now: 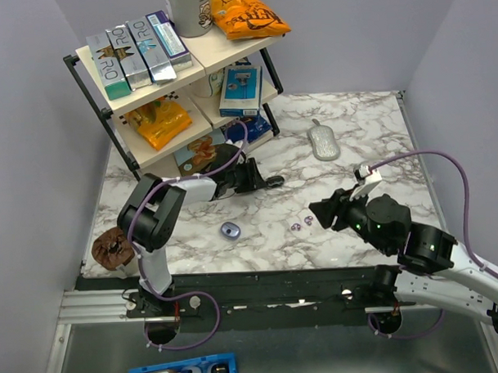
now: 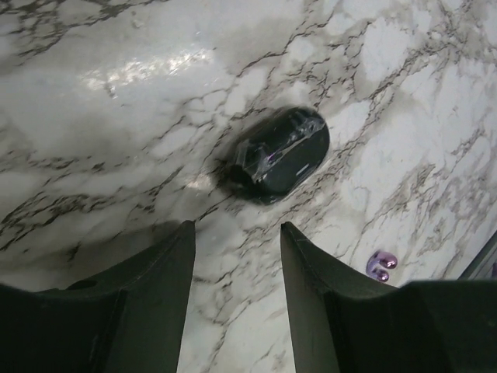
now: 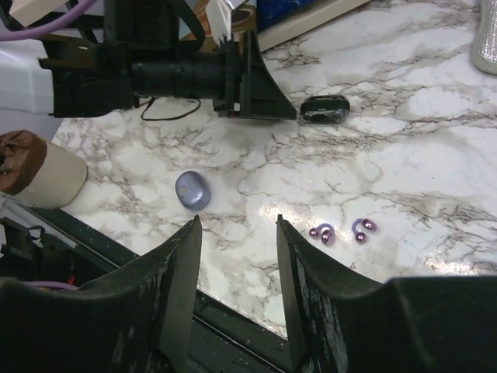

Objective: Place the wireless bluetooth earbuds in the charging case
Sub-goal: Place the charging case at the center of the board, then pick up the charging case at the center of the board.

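The lavender charging case lies shut on the marble, seen also in the right wrist view. Two translucent purple earbuds rest to its right; the right wrist view shows them side by side. One earbud shows at the lower right of the left wrist view. My left gripper is open and empty, just short of a glossy black oval object. My right gripper hangs open and empty well above the table, just right of the earbuds.
A three-tier shelf with boxes and snack bags stands at the back left. A grey oval pad lies at the back centre. A brown item in a cup sits at the front left. The black oval lies by the left gripper.
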Controlling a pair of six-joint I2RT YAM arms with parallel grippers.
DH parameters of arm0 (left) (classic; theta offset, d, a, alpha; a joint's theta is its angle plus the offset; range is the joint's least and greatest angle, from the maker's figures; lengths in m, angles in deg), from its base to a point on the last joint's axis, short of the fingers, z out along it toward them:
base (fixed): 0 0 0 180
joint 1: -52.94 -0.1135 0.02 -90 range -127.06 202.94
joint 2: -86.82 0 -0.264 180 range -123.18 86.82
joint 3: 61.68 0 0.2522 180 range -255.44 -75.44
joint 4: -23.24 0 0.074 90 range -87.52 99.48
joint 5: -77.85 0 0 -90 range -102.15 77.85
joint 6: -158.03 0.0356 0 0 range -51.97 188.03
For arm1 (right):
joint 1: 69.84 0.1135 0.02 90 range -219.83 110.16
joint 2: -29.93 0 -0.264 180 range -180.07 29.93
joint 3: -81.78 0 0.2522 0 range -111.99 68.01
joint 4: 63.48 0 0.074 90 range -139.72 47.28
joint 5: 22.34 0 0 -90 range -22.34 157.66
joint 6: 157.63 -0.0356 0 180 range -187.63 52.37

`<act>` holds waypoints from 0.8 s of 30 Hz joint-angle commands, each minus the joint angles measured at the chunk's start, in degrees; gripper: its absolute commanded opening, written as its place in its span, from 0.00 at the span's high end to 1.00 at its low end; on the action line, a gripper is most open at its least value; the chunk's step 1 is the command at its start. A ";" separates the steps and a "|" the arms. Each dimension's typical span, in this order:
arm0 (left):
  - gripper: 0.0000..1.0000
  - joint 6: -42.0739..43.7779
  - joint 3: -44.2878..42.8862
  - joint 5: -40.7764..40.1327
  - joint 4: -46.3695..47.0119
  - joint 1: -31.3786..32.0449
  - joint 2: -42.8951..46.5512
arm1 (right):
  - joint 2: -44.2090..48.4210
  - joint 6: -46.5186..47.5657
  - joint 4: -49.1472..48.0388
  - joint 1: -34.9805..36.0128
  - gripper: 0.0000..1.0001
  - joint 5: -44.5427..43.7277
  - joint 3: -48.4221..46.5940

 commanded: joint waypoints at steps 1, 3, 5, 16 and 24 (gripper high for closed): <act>0.44 4.14 2.23 -2.46 -6.96 -0.57 8.92 | 0.09 -0.09 0.06 -0.11 0.48 -1.80 1.00; 0.44 4.67 3.98 -5.17 -10.20 0.04 15.31 | -0.44 0.69 -0.12 -0.19 0.48 -1.71 1.17; 0.44 6.16 5.57 -9.03 -15.36 1.35 20.42 | -1.05 1.40 -0.38 -0.11 0.48 -1.71 1.35; 0.01 5.82 14.89 -36.04 -40.53 11.20 48.12 | -6.67 2.72 -6.18 -0.19 0.48 1.18 5.48; 0.01 0.55 23.04 -34.63 -38.79 11.73 57.07 | -12.48 3.34 -8.29 -0.11 0.49 6.37 6.09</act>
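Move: The blue charging case lies about 13 cm back and 10 cm to the left of the left hand, barely lower; the black charging case just set down is some 2 cm ahead and 5 cm to its right. For the right hand, the left purple earbud is about 12 cm ahead and 1 cm left, some 22 cm below; the right one is 14 cm ahead and 3 cm right. The blue case stands about 12 cm ahead and 19 cm left of this hand. Towards the blue charging case the left hand swings back and left, leaving the black one: it arcs up about 12 cm, then dips some 5 cm, spreading its half-open fingers wide and turning them to point more forward. Meanwhile the right hand sinks about 7 cm and drifts left towards the purple earbuds, fingers still half open. Neither touches anything. ##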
